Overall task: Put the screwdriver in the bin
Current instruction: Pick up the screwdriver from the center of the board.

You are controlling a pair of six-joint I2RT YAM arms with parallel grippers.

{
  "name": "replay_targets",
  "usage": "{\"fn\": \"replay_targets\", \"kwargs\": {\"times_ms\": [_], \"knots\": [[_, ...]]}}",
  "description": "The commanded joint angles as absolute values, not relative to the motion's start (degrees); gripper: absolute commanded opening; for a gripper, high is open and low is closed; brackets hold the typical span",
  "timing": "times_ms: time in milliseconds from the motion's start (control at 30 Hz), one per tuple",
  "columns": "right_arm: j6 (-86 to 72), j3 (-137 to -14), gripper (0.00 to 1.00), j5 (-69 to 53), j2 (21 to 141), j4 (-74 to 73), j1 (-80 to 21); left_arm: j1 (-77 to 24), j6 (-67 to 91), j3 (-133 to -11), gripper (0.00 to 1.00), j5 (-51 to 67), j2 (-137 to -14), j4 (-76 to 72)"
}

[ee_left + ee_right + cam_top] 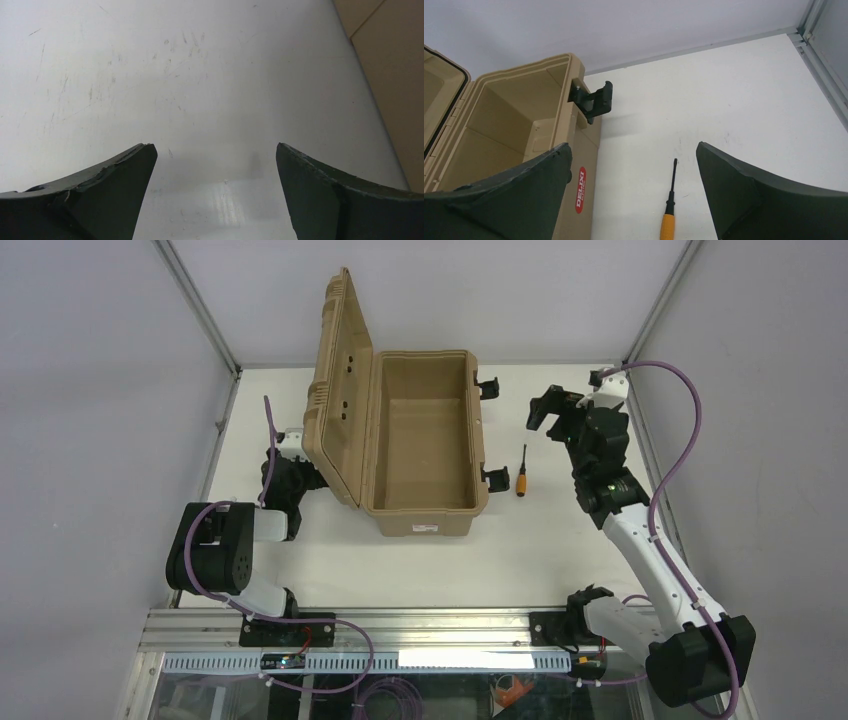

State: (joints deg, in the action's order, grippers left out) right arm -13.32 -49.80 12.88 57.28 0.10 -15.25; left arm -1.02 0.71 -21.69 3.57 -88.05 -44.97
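Note:
The screwdriver, with an orange handle and thin black shaft, lies flat on the white table just right of the bin. The bin is a tan case standing open with its ribbed lid raised on the left, and nothing shows inside it. My right gripper hovers open beyond and to the right of the screwdriver. In the right wrist view the screwdriver lies below and between the spread fingers of that gripper, untouched. My left gripper is open over bare table, the bin's wall at its right.
Two black latches stick out from the bin's right side, the nearer one close to the screwdriver. The left arm sits low behind the raised lid. Enclosure walls and a metal frame post border the table.

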Motion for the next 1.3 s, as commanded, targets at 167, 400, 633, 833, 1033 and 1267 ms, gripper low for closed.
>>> {"fn": "replay_targets", "kwargs": {"times_ms": [167, 400, 633, 833, 1033, 1267], "knots": [[-13.25, -51.59, 0.99, 16.31, 56.98, 0.57, -15.38, -0.7, 1.32, -21.45, 0.99, 4.81, -86.31, -47.12], [-13.85, -53.35, 0.99, 17.38, 57.39, -3.08, -15.37, -0.7, 1.32, -21.45, 0.99, 4.83, -86.31, -47.15], [-12.78, -58.53, 0.99, 17.15, 58.49, -8.53, -15.38, -0.7, 1.32, -21.45, 0.99, 4.82, -86.3, -47.11], [-12.57, -66.7, 0.99, 15.73, 60.89, -16.78, -15.4, -0.7, 1.32, -21.45, 0.99, 4.83, -86.29, -47.11], [-12.58, -75.89, 0.99, 14.84, 65.13, -25.63, -15.37, -0.7, 1.34, -21.45, 0.99, 4.83, -86.29, -47.11], [-13.15, -87.23, 0.99, 14.84, 72.04, -36.13, -15.38, -0.7, 1.32, -21.45, 0.99, 4.83, -86.31, -47.15]]}}
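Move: The screwdriver lies on the white board about 8 cm ahead of the right hand, 2 cm to its left and 28 cm below, its tip pointing outward. Left of it is the open bin, its middle roughly 12 cm ahead of the hand, 27 cm left and 21 cm down; the bin's near latch is about level with the hand, 10 cm left, 17 cm down. From the left hand the screwdriver is some 55 cm right, 6 cm ahead and 4 cm below. The screwdriver isn't approached yet: the open right hand first sinks about 1.5 cm, easing 1 cm to the right, then turns back and climbs nearly 8 cm almost straight up, away from the board. The fingers tip downward by some 10 degrees, mostly late in the climb, and stay wide open, touching nothing. ##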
